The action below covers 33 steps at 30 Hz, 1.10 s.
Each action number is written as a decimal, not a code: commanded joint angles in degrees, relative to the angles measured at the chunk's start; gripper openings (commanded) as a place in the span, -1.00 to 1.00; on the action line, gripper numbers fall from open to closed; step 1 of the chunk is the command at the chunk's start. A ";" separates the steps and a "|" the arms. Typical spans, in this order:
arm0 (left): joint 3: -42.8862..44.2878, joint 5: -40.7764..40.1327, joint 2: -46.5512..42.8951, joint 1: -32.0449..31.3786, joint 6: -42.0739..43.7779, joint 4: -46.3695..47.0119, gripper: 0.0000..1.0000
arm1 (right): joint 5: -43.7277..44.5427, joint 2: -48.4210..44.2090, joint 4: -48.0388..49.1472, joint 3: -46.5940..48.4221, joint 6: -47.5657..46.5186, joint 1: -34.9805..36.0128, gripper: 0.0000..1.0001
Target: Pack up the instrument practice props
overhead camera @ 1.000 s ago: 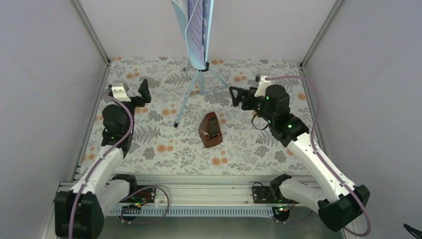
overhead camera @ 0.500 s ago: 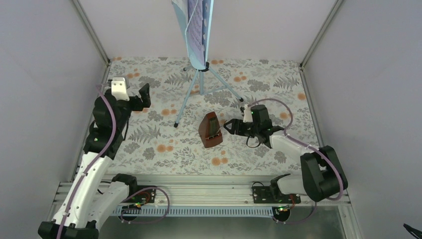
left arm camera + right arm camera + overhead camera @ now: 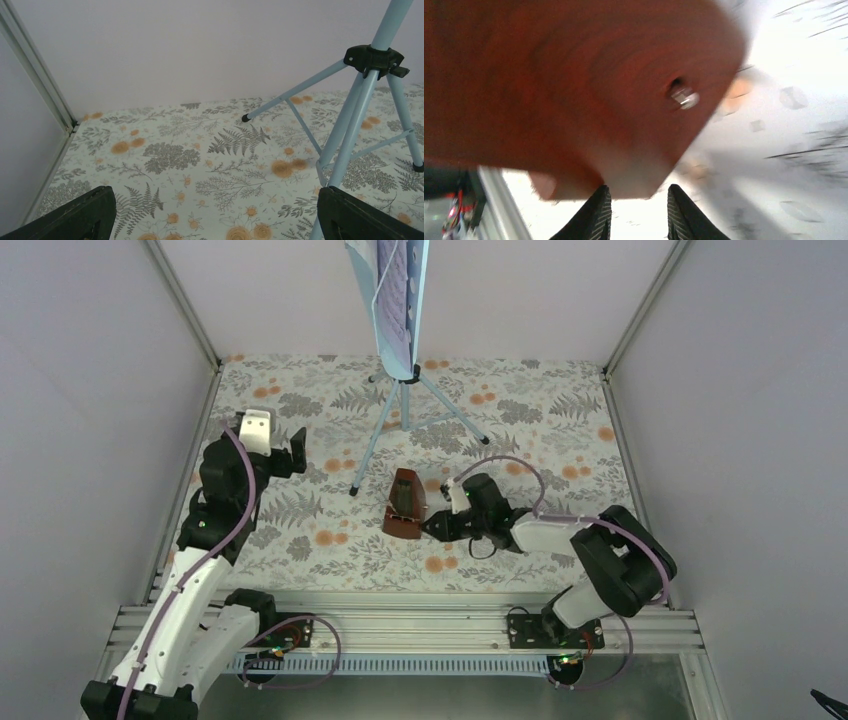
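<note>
The reddish-brown wooden metronome (image 3: 404, 505) stands mid-table and fills the top of the right wrist view as a blurred metronome (image 3: 574, 85). My right gripper (image 3: 430, 527) lies low against its right base. In close-up the right gripper (image 3: 638, 192) has its jaws narrowed, the wood's lower edge at the tips and a gap behind; a pinch is unclear. The pale-blue music stand (image 3: 398, 405) stands at the back with lilac fabric (image 3: 393, 285) on it. My left gripper (image 3: 277, 443) is open above the cloth, left of the stand's legs (image 3: 350, 130).
A floral cloth (image 3: 300, 530) covers the table. Grey walls with metal corner posts (image 3: 185, 310) close in the left, back and right sides. The arms' mounting rail (image 3: 420, 625) runs along the near edge. The tripod feet (image 3: 245, 118) spread over the back middle.
My right arm swung down and left from the back right to the metronome's base, its jaws narrowing. The metronome shifted a little left. The left arm drifted slightly.
</note>
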 commanded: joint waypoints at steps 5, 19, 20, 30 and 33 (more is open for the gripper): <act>-0.34 3.47 0.29 -0.05 1.58 2.15 1.00 | -3.96 -0.23 11.33 -2.78 2.12 8.38 -0.38; 14.19 20.40 11.35 -1.20 -7.87 2.80 1.00 | 5.03 -28.25 8.39 -10.34 -13.42 5.05 0.99; 14.69 20.35 11.93 -1.26 -7.79 4.15 1.00 | 5.30 -28.95 11.48 -11.53 -14.97 5.04 0.99; 11.21 13.65 15.33 -1.23 -1.44 8.82 1.00 | 4.52 -20.07 24.50 -6.06 -25.90 4.86 0.99; 10.74 13.45 14.97 -1.21 -0.58 8.37 1.00 | 6.20 -17.61 27.47 -5.57 -26.90 4.88 0.99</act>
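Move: The metronome's middle is about 3 cm ahead of the right hand point, 5 cm to its left and 4 cm above it; the near foot of the music stand is some 9 cm ahead, 14 cm left and 4 cm lower. From the left hand, the stand's black leg joint lies roughly 14 cm ahead, 22 cm right and slightly higher, the metronome 4 cm back, 22 cm right and 21 cm lower. Beside the metronome's near right corner, the nearly shut right fingers sweep back and left about 5 cm, seemingly brushing its base. They then open wide as the hand rises some 14 cm, easing right, then left and forward, while the wrist swings them up nearly level. The left hand, staying open, goes right, forward and up towards the music stand, turning about 15 degrees clockwise. ##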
